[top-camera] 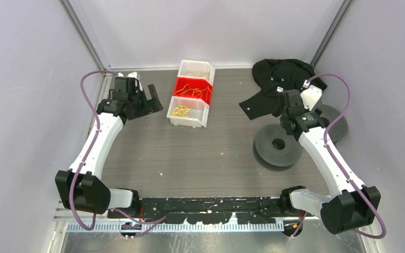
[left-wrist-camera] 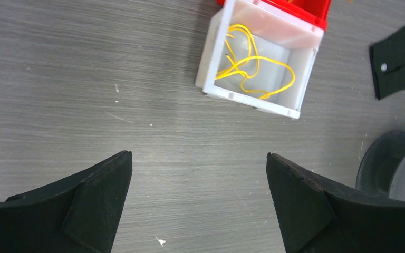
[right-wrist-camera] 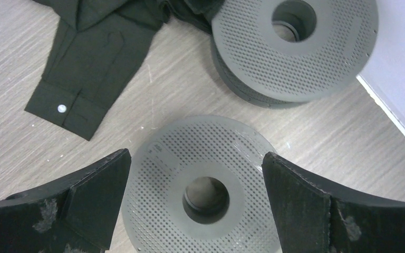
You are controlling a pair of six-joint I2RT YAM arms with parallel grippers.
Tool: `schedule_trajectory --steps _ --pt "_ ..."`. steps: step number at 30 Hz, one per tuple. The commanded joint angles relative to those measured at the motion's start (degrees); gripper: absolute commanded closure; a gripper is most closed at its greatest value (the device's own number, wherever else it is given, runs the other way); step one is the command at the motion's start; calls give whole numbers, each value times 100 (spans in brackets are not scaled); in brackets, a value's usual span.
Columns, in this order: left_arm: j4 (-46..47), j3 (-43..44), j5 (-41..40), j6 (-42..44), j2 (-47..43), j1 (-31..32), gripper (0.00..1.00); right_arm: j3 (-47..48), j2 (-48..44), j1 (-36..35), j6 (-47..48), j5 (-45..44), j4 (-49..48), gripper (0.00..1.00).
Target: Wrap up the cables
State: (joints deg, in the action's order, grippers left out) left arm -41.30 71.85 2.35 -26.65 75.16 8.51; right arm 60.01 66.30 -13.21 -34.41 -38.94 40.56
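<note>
Thin yellow cables (top-camera: 180, 111) lie in loose loops in the nearest white bin (top-camera: 190, 122), with more cables in the red bin (top-camera: 192, 90) and the far white bin (top-camera: 196, 68). In the left wrist view the cable (left-wrist-camera: 253, 66) sits tangled inside the white bin (left-wrist-camera: 250, 100), ahead and to the right of my left gripper (left-wrist-camera: 199, 158). That gripper (top-camera: 154, 100) is open over bare table, left of the bins. My right gripper (right-wrist-camera: 196, 158) is open and empty above a grey perforated spool (right-wrist-camera: 190, 137). It sits at the right of the table (top-camera: 287, 105).
A second grey spool (right-wrist-camera: 295, 52) lies beyond the first, partly behind the right arm (top-camera: 335, 124). A crumpled black shirt (top-camera: 279, 79) lies at the back right, one sleeve (right-wrist-camera: 95, 58) reaching toward the near spool (top-camera: 278, 145). Side walls close in the table.
</note>
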Motion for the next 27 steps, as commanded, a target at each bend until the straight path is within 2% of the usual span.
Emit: schedule_trajectory --steps 1,3,5,10,14,18,27 --pt "203 31 644 556 29 379 0 246 -343 515 -674 521 996 0" --pt "41 106 333 690 102 912 0 192 -403 1057 -872 1339 1322 0" --pt "-105 194 152 738 221 1480 0 43 -575 1237 -931 2021 1455 0" --pt "-206 273 379 519 315 2342 0 -226 -1152 1242 -1569 2413 2047 0" --pt "89 150 720 235 189 2595 0 -489 -1515 1247 -2365 2380 2791 0" --pt "165 199 741 234 204 2706 0 -957 -2066 1242 -3099 2343 3092 0" --pt "108 308 764 450 276 2716 0 -2033 -2542 1245 -3711 2771 2781 1"
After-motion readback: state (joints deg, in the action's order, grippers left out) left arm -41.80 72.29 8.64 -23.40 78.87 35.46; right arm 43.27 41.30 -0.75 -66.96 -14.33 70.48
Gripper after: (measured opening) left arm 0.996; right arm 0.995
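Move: The yellow cable lies in the near white bin, roughly 15 cm ahead of the left hand, 16 cm to its right and 17 cm below. An orange cable in the red bin is about 11 cm farther out. From the right hand the yellow cable is some 17 cm ahead and 47 cm left. The near spool lies almost under that hand, about 5 cm left and 16 cm down, the far spool about 12 cm ahead and 10 cm right. Sweeping right about 16 cm and drawing back some 8 cm, the left hand crosses in front of the near white bin's open side, turning clockwise about 30 degrees, then stops. The right hand pulls back about 16 cm from over the near spool, sinking 8–9 cm mostly late, left side rolling up. Both stay wide open and empty. ##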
